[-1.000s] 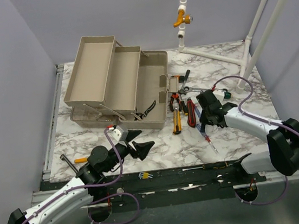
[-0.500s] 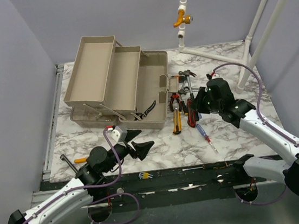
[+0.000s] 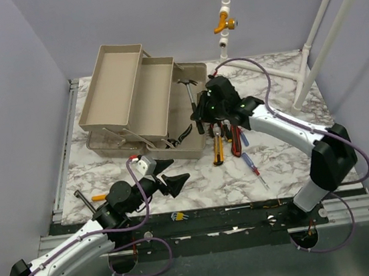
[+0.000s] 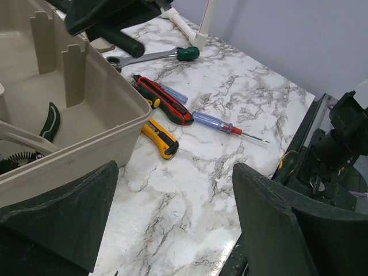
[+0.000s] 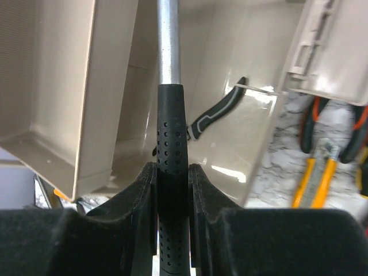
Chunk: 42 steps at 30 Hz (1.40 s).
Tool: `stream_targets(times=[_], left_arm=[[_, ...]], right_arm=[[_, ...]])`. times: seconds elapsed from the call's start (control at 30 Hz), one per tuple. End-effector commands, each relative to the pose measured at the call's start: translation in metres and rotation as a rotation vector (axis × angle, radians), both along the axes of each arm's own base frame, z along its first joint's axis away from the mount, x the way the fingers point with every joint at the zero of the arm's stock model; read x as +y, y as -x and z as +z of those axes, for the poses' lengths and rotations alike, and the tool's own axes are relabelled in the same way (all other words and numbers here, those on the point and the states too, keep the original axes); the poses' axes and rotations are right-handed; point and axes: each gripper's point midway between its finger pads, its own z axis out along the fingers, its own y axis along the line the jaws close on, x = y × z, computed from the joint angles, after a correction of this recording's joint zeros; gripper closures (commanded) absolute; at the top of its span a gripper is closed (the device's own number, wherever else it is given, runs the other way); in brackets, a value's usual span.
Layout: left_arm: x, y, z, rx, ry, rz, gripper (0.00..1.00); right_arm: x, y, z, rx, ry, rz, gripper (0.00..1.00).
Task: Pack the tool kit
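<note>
The tool kit's box (image 3: 168, 113) stands open at the back left, its beige trays (image 3: 114, 86) folded out. My right gripper (image 3: 202, 114) hangs over the box's right end, shut on the hammer (image 3: 192, 100). In the right wrist view the pads (image 5: 144, 190) clamp the black perforated handle (image 5: 171, 132), and the steel shaft (image 5: 168, 40) points over the bottom compartment. Black-handled pliers (image 5: 221, 112) lie inside. My left gripper (image 3: 175, 179) stands open and empty above the table, in front of the box. A yellow knife (image 4: 161, 138), a red knife (image 4: 164, 100) and a blue screwdriver (image 4: 221, 123) lie beside the box.
Orange-handled pliers (image 3: 218, 128) lie just right of the box, and a wrench (image 4: 144, 57) lies behind the knives. An orange-handled tool (image 3: 97, 197) lies at the near left, hex keys (image 3: 178, 215) at the front edge. White pipes (image 3: 277, 69) stand at the back right.
My right arm has lifted the hammer from the tool pile and swung left with it, out over the open box. The left arm has stayed still.
</note>
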Motion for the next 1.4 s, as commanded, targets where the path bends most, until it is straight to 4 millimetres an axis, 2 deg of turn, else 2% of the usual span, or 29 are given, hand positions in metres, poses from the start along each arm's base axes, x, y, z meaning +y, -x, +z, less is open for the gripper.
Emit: stream_targets(times=[0.0,0.23,0.43,0.67,0.83,0.97,1.0,1.13,1.17,1.2,1.37], left_arm=[[0.002,-0.001,0.002,-0.022,0.006,0.014,0.17],[0.003,0.0,0.004,-0.026,0.011,0.013,0.17],[0.004,0.001,0.004,-0.028,0.015,0.014,0.17],[0.004,0.001,0.005,-0.028,0.018,0.013,0.17],[0.004,0.001,0.004,-0.027,0.014,0.015,0.17],[0.005,0.0,0.003,-0.027,0.014,0.017,0.17],[0.005,0.001,0.003,-0.027,0.014,0.016,0.17],[0.005,0.0,0.002,-0.024,0.012,0.018,0.17],[0.005,0.0,0.002,-0.024,0.012,0.019,0.17],[0.004,0.0,0.002,-0.023,0.01,0.017,0.17],[0.004,0.0,0.001,-0.022,0.008,0.019,0.17]], right_arm=[[0.028,-0.025,0.009,-0.014,-0.063,-0.112,0.99],[0.055,-0.044,-0.013,0.022,-0.131,-0.182,0.99],[0.064,-0.057,-0.026,0.018,-0.148,-0.215,0.99],[0.083,-0.084,-0.047,0.019,-0.1,-0.206,0.99],[0.085,-0.11,-0.062,0.002,-0.02,-0.267,0.98],[0.086,-0.123,-0.072,-0.006,0.029,-0.288,0.86],[0.087,-0.124,-0.076,-0.001,0.038,-0.287,0.77],[0.086,-0.124,-0.077,0.013,0.055,-0.288,0.53],[0.085,-0.122,-0.074,0.012,0.053,-0.286,0.52],[0.083,-0.12,-0.072,0.012,0.055,-0.289,0.47],[0.07,-0.104,-0.045,-0.01,0.042,-0.265,0.46]])
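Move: The open strip of toolbox floor where the held hammer's grip is to go lies about 12 cm ahead of the right hand, 8 cm to its left and 14 cm below. The cutters already in the box lie roughly 4 cm ahead, 8 cm left and 15 cm below; the middle tray is about 17 cm ahead, 16 cm left, 6 cm below. Outside the box, the yellow knife lies 4 cm back, 7 cm right, 16 cm below. From the left hand, that strip is some 34 cm straight ahead, 14 cm below. The hammer, still gripped by its black handle with its head forward, is lowered and carried left into the open box by the right hand, then mainly forward along the strip beside the middle tray, about 12 cm forward and 9 cm down in all. The wrist turns some 15 degrees clockwise, and at the end the fingers open and let go of the handle, staying just above it. ##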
